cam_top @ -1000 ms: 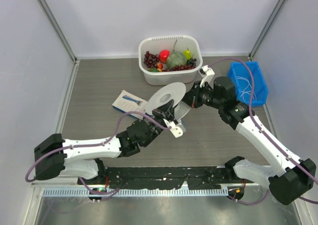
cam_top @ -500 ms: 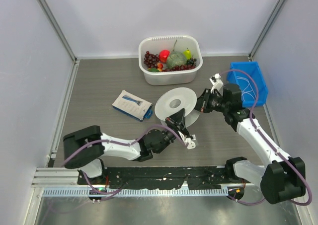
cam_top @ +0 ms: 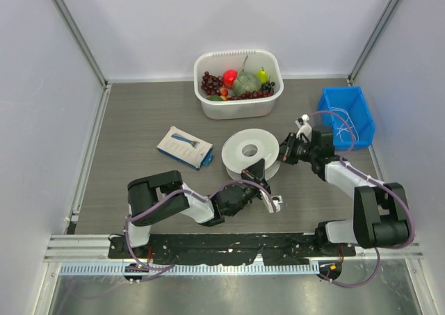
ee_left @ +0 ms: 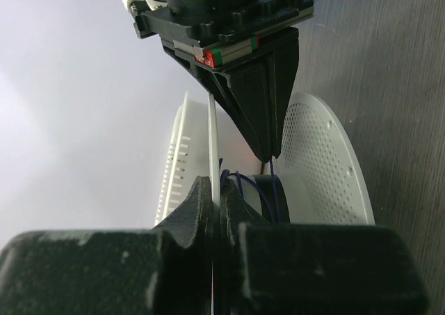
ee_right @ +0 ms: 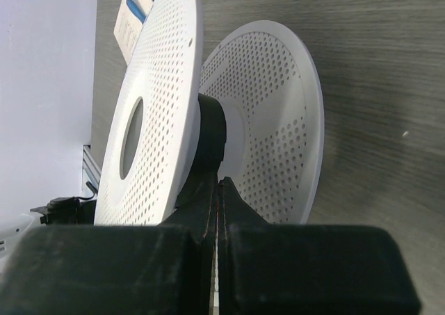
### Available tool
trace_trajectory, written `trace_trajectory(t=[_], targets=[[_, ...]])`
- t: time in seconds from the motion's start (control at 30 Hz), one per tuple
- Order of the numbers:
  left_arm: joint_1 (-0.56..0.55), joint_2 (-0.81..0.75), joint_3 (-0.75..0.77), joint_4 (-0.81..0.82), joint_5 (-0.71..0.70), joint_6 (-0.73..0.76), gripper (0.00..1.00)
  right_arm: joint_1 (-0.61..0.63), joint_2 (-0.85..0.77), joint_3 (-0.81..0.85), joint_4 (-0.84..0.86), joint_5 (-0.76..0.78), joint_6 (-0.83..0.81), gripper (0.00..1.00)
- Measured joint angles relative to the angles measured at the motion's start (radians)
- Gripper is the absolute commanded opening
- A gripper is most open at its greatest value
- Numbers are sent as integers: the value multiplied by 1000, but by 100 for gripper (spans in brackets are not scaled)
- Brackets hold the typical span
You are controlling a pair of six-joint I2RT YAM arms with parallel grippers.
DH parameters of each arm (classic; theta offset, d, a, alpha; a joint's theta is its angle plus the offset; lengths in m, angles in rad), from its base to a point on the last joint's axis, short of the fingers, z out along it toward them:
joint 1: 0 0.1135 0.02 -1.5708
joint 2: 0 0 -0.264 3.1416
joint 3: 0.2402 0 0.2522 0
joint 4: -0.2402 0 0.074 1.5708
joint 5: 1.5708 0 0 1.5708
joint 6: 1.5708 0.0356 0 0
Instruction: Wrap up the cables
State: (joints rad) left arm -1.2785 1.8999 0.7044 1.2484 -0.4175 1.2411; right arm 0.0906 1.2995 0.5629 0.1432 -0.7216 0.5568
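The round white perforated spool (cam_top: 249,150) is held nearly flat above the table. My left gripper (cam_top: 261,170) is shut on the thin rim of its upper flange (ee_left: 213,141), at the near side. My right gripper (cam_top: 284,150) is shut, with its tips (ee_right: 220,181) between the two flanges against the dark hub (ee_right: 211,138). In the left wrist view a thin cable strand (ee_left: 274,190), dark blue here, runs from the right gripper's tip across the hub. More pale cables (cam_top: 341,120) lie in the blue bin.
A white tub (cam_top: 236,110) of toy fruit stands behind the spool. The blue bin (cam_top: 363,124) is at the right, close to the right arm. A flat white and blue packet (cam_top: 185,147) lies left of the spool.
The spool has come down from a tilted, raised pose to nearly flat, and moved right and nearer. Both grippers moved with it. The left arm has folded in towards its base.
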Motion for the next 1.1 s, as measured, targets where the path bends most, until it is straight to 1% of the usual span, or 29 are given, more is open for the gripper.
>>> trace_trajectory(t=[0.2, 0.47, 0.67, 1.1], targets=[[51, 80, 40, 13, 35, 8, 0, -17, 138, -1, 156, -12, 4, 1], [121, 185, 92, 39, 102, 28, 0, -24, 229, 3, 241, 35, -7, 1], [149, 220, 119, 43, 142, 49, 0, -25, 309, 51, 255, 52, -25, 1], [185, 293, 150, 73, 174, 94, 0, -24, 475, 156, 253, 26, -24, 1]])
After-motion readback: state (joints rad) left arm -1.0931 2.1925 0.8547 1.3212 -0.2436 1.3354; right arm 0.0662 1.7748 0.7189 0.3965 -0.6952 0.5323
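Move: The open patch of table the spool is being carried over lies about 13 cm ahead of the left hand, 3 cm to its left and some 15 cm below. The spool's middle, its rim already held there, is about 6 cm ahead, 4 cm left and 4 cm below; the fruit basket stands about 36 cm ahead, 6 cm left. From the right hand that patch is roughly 8 cm ahead, 10 cm left and 11 cm below, the spool's middle 2 cm ahead and 9 cm left. Still pinching the spool's upper flange by its near-right rim, the left hand carries the spool forward about 7 cm while sinking nearly as far towards the table, fast at first and then slower. Beside the spool the right hand travels the same way, about 7 cm forward and down, its shut fingers keeping hold of the cable that comes off the hub; both wrists barely turn. ##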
